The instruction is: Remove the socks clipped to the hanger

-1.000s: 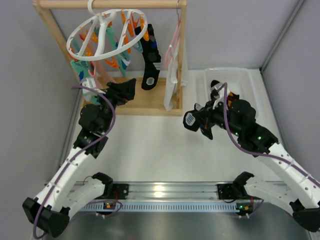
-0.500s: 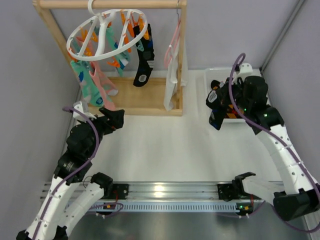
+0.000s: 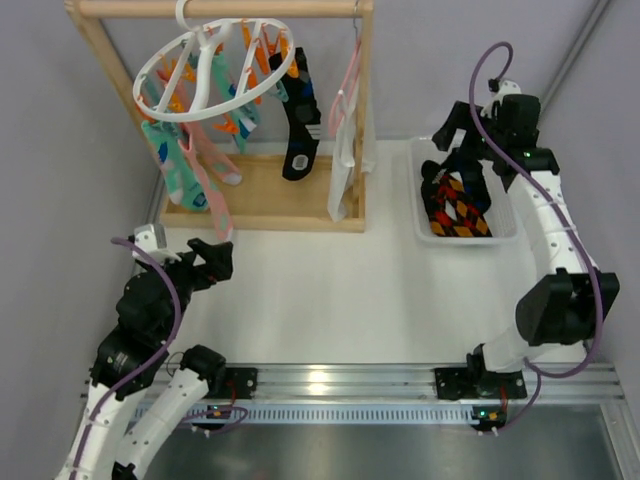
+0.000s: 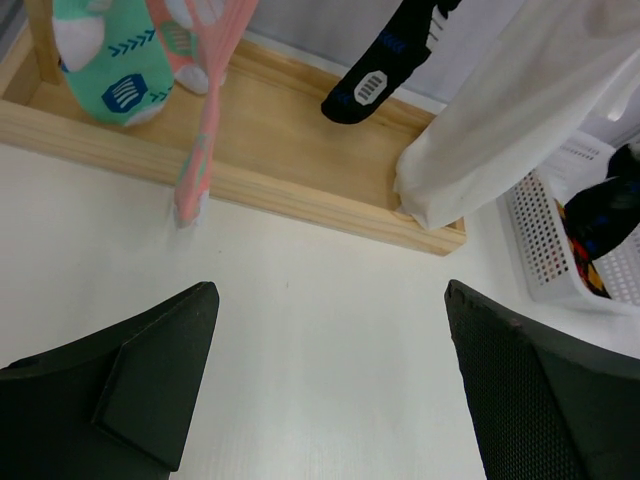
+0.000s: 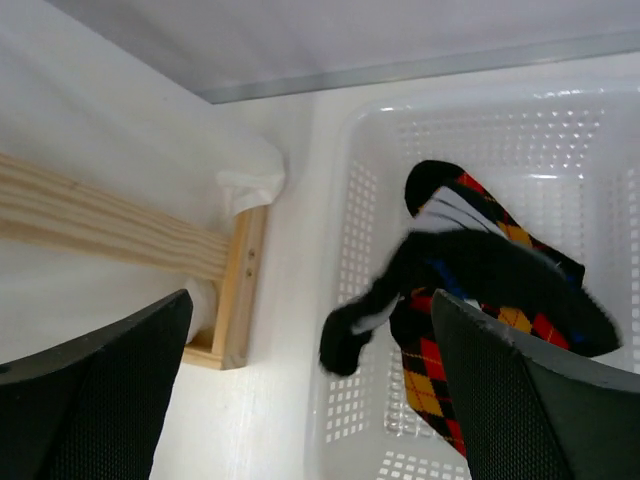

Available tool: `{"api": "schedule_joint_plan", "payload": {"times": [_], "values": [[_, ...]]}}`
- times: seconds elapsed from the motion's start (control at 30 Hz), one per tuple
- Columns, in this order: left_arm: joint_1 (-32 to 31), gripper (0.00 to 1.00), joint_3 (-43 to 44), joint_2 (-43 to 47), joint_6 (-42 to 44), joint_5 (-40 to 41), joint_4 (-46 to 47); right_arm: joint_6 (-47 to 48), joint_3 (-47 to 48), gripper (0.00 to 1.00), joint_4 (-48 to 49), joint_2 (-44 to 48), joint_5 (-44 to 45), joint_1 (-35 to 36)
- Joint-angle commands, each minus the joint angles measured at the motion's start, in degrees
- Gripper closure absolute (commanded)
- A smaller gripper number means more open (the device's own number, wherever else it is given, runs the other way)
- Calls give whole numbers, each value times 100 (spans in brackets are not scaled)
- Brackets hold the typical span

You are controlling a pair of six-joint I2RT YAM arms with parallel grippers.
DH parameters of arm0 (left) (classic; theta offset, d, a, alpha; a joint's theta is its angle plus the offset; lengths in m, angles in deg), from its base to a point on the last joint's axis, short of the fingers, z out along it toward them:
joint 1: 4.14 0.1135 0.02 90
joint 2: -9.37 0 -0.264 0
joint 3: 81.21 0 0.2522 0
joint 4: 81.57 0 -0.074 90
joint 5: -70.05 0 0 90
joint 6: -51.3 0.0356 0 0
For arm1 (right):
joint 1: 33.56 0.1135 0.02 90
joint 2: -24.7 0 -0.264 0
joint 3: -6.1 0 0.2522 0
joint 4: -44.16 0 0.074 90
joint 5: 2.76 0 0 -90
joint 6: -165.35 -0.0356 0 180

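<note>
The white ring hanger [image 3: 213, 70] hangs from the wooden rack. A mint-teal sock [image 3: 170, 170], a salmon-pink sock [image 3: 208, 180] and a black sock with blue and white marks [image 3: 298, 135] hang clipped to it. They also show in the left wrist view: mint-teal [image 4: 110, 70], pink [image 4: 205, 130], black [image 4: 385, 60]. My left gripper [image 3: 210, 262] [image 4: 330, 300] is open and empty, low over the table, well short of the rack. My right gripper [image 3: 455, 145] [image 5: 310, 300] is open above the white basket [image 5: 330, 250]. Another black sock [image 5: 480, 275] lies there, its toe over the rim.
The black sock with orange-red-yellow diamonds [image 3: 462, 215] [image 5: 430, 370] lies in the basket [image 3: 416, 200]. A long white and pink cloth [image 3: 345, 130] [image 4: 510, 130] hangs at the rack's right post. The wooden rack base [image 4: 290, 190] stands ahead of the left gripper.
My right gripper carried a black sock from mid-table back to the basket and let it go. My left gripper pulled back from the hanger toward the near left. The clipped black sock swung.
</note>
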State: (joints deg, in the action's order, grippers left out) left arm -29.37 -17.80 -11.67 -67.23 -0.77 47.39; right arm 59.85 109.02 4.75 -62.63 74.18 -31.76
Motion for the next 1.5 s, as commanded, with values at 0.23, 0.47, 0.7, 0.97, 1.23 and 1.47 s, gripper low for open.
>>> {"api": "schedule_joint_plan", "payload": {"times": [0.23,0.47,0.7,0.97,1.23,1.47], "values": [[-8,2,-148,381,67,490,-104,232,-802,1,410,1234,2684,1162],[-8,2,396,390,611,1043,-341,-1321,-4026,1,3500,3096,317,2114],[-8,2,397,548,806,1711,-333,-2398,-5193,1,6653,2450,-1088,3139],[-8,2,-8,812,568,2124,-315,-673,-3364,0,5229,178,2210,5741],[10,2,-61,953,489,2222,-315,-172,151,3,3858,-2822,2308,6148],[10,2,-87,935,533,2143,-324,-84,1435,10,3752,-4106,2027,6192]]}}
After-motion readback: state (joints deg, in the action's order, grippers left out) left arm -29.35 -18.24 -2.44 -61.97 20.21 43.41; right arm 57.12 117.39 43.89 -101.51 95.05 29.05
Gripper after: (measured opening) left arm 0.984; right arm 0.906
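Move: About 53 cm to the right hand's left, 13 cm back and 15 cm lower hangs the toe of the pink sock. The teal sock hangs some 5 cm left of that toe, 6 cm farther out and a little higher. On the way, the black sock hangs about 32 cm left of the right hand and the white cloth about 23 cm left and 4 cm back. From the left hand the pink toe is roughly 12 cm ahead, 4 cm left and 12 cm below. Leaving the bin with its fingers already open, the right hand sweeps about 50 cm left, first drawing back some 20 cm, then easing forward again while sinking about 15 cm to the pink sock's toe. It turns some 40 degrees counter-clockwise, fingers wide and not shut on the sock. The left hand, empty and open, shifts about 8 cm left and turns counter-clockwise. ##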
